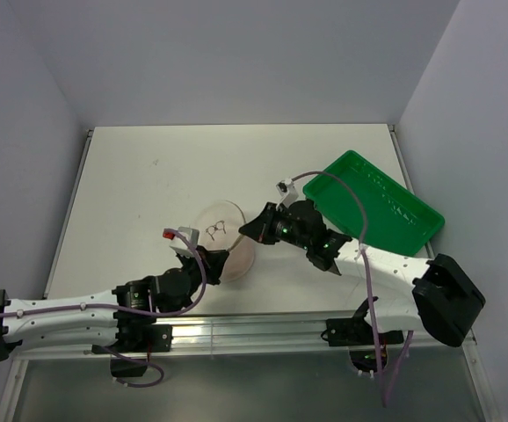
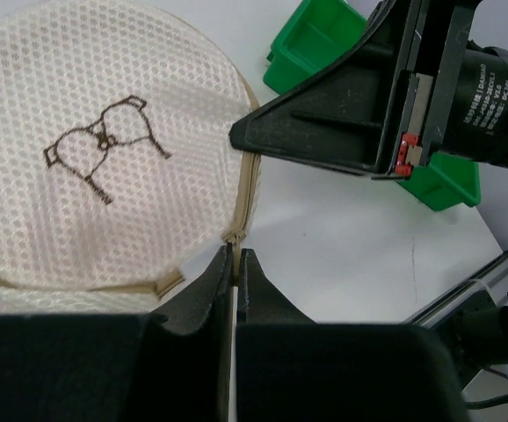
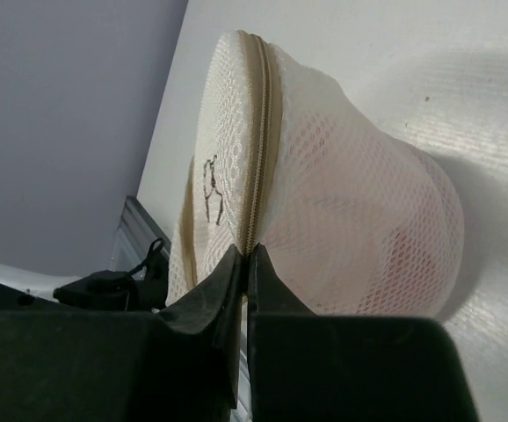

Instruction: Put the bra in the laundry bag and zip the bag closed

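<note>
The laundry bag lies in the middle of the table, a round mesh case with a dark mark on its upper disc. Through the mesh the pale pink bra shows inside it. The beige zipper band runs round the rim. My left gripper is shut on that rim at the bag's near side. My right gripper is shut on the zipper band at the bag's right side. In the left wrist view the right gripper's black fingertips touch the rim.
A green rectangular tray stands at the right, just behind the right arm, and shows in the left wrist view too. A metal rail runs along the near table edge. Grey walls close in the back and sides.
</note>
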You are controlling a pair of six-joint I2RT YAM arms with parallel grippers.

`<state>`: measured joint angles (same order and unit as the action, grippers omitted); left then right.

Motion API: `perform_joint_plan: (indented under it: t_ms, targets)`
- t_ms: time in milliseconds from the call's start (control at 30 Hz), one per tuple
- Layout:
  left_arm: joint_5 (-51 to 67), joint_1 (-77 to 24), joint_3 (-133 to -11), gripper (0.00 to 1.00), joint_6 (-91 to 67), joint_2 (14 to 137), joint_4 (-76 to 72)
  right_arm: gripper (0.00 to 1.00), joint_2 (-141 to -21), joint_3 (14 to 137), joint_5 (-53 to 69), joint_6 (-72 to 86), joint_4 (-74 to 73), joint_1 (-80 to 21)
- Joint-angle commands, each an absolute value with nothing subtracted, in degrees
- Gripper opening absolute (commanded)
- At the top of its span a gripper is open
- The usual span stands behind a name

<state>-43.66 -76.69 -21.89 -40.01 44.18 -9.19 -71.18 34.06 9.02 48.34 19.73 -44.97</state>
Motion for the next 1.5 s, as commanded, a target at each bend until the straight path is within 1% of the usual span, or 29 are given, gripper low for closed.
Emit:
perform_joint_plan:
  t_ms: [0, 167, 200, 233, 267, 300, 333, 400, 433, 467, 500, 533, 600, 733, 833, 1033, 1133, 1200, 1233, 1333, 1467]
  targets:
    - [-44.73, -76.90, -21.62, 0.00, -41.04, 40.79, -7.13, 0.00, -73.55, 37.78, 5.36, 45.36, 21.88, -40.61]
    - [-45.88, -76.99, -22.94, 0.00, -40.52, 39.64, -3.78, 0.00, -77.51, 41.39, 8.61, 43.42, 22.32, -37.88]
    - [-46.84, -76.99, -23.37, 0.04, -40.08, 39.55, -2.74, 0.00, -78.82, 42.53, 8.96, 43.24, 22.32, -37.88]
    - [-47.11, -76.91, -24.51, 0.19, -39.56, 39.64, -2.46, 0.00, -79.62, 43.15, 9.40, 43.07, 22.15, -37.88]
    - [-47.28, -76.90, -25.22, 0.29, -38.94, 39.55, -2.11, 0.01, -80.76, 44.02, 9.49, 43.24, 21.80, -37.88]
    - [-47.46, -76.90, -26.01, 0.39, -37.20, 39.38, -1.85, 0.10, -81.12, 44.38, 9.49, 43.16, 21.27, -37.88]
    - [-47.72, -76.90, -27.84, 0.54, -36.31, 39.29, -1.15, 0.17, -81.30, 44.56, 9.41, 42.72, 21.01, -37.79]
    - [-48.34, -76.90, -30.05, 0.65, -34.20, 38.85, -0.18, 0.29, -81.04, 45.70, 8.88, 41.93, 19.96, -37.36]
    - [-48.77, -76.90, -32.15, 0.79, -33.41, 38.59, 1.83, 0.34, -80.86, 46.23, 8.88, 41.05, 19.43, -37.09]
    - [-48.78, -76.90, -33.12, 0.85, -32.62, 37.97, 2.28, 0.40, -80.60, 47.80, 8.70, 40.44, 18.73, -36.83]
    - [-48.87, -76.90, -34.00, 0.92, -31.30, 37.71, 2.63, 0.64, -80.51, 48.68, 8.18, 39.73, 16.81, -36.48]
    - [-48.87, -76.90, -35.75, 0.97, -30.85, 37.44, 3.07, 0.77, -80.51, 49.91, 8.35, 38.07, 15.13, -36.39]
    - [-48.95, -76.90, -37.61, 0.99, -30.06, 37.00, 5.44, 0.99, -79.98, 53.34, 7.57, 36.31, 9.79, -36.21]
    - [-49.92, -76.90, -43.50, 0.99, -30.67, 36.74, 12.55, 1.00, -74.55, 52.04, 5.72, 34.55, 7.74, -36.12]
    - [-51.24, -76.90, -46.22, 0.99, -31.03, 35.42, 17.30, 1.00, -67.87, 49.14, 4.75, 33.67, 5.98, -36.12]
    - [-54.75, -76.90, -49.22, 0.99, -34.53, 32.52, 28.81, 1.00, -49.07, 40.62, 1.50, 31.99, 4.13, -36.12]
    - [-56.16, -76.90, -49.39, 0.99, -37.96, 31.47, 34.16, 1.00, -36.09, 36.14, -0.35, 30.94, 2.29, -36.12]
    - [-56.25, -76.90, -49.74, 0.99, -40.42, 31.11, 37.86, 1.00, -31.23, 35.25, -4.21, 30.15, -0.77, -36.12]
    - [-56.16, -76.90, -49.83, 0.99, -41.04, 31.03, 38.84, 1.00, -26.76, 34.46, -5.44, 29.71, -1.75, -36.12]
    - [-55.02, -76.99, -49.83, 0.99, -42.63, 31.03, 40.69, 1.00, -18.76, 33.49, -9.66, 28.22, -4.91, -36.12]
    - [-54.41, -76.90, -49.31, 0.99, -42.37, 30.41, 41.31, 0.99, -13.19, 33.57, -12.74, 27.33, -8.43, -36.12]
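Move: My closed left fingers and my closed right fingers both still have the zipped rim of the laundry bag. The bag's middle lies about 6 cm ahead of my left hand and roughly 7 cm below it. From my right hand it is about 4 cm to the left, level fore and aft, and some 7 cm down. The green box lies about 11 cm ahead of my right hand, 35 cm to the right and 11 cm lower. With my right fingers still shut on the zipper edge I go forward along the rim, open them wide, then lift and swing back and well to the right, away from the bag, tipping the fingers up and turning clockwise. My left hand edges left, opens, rises about 13 cm clear of the rim, then drifts left to some 10 cm out, sinking a little. ##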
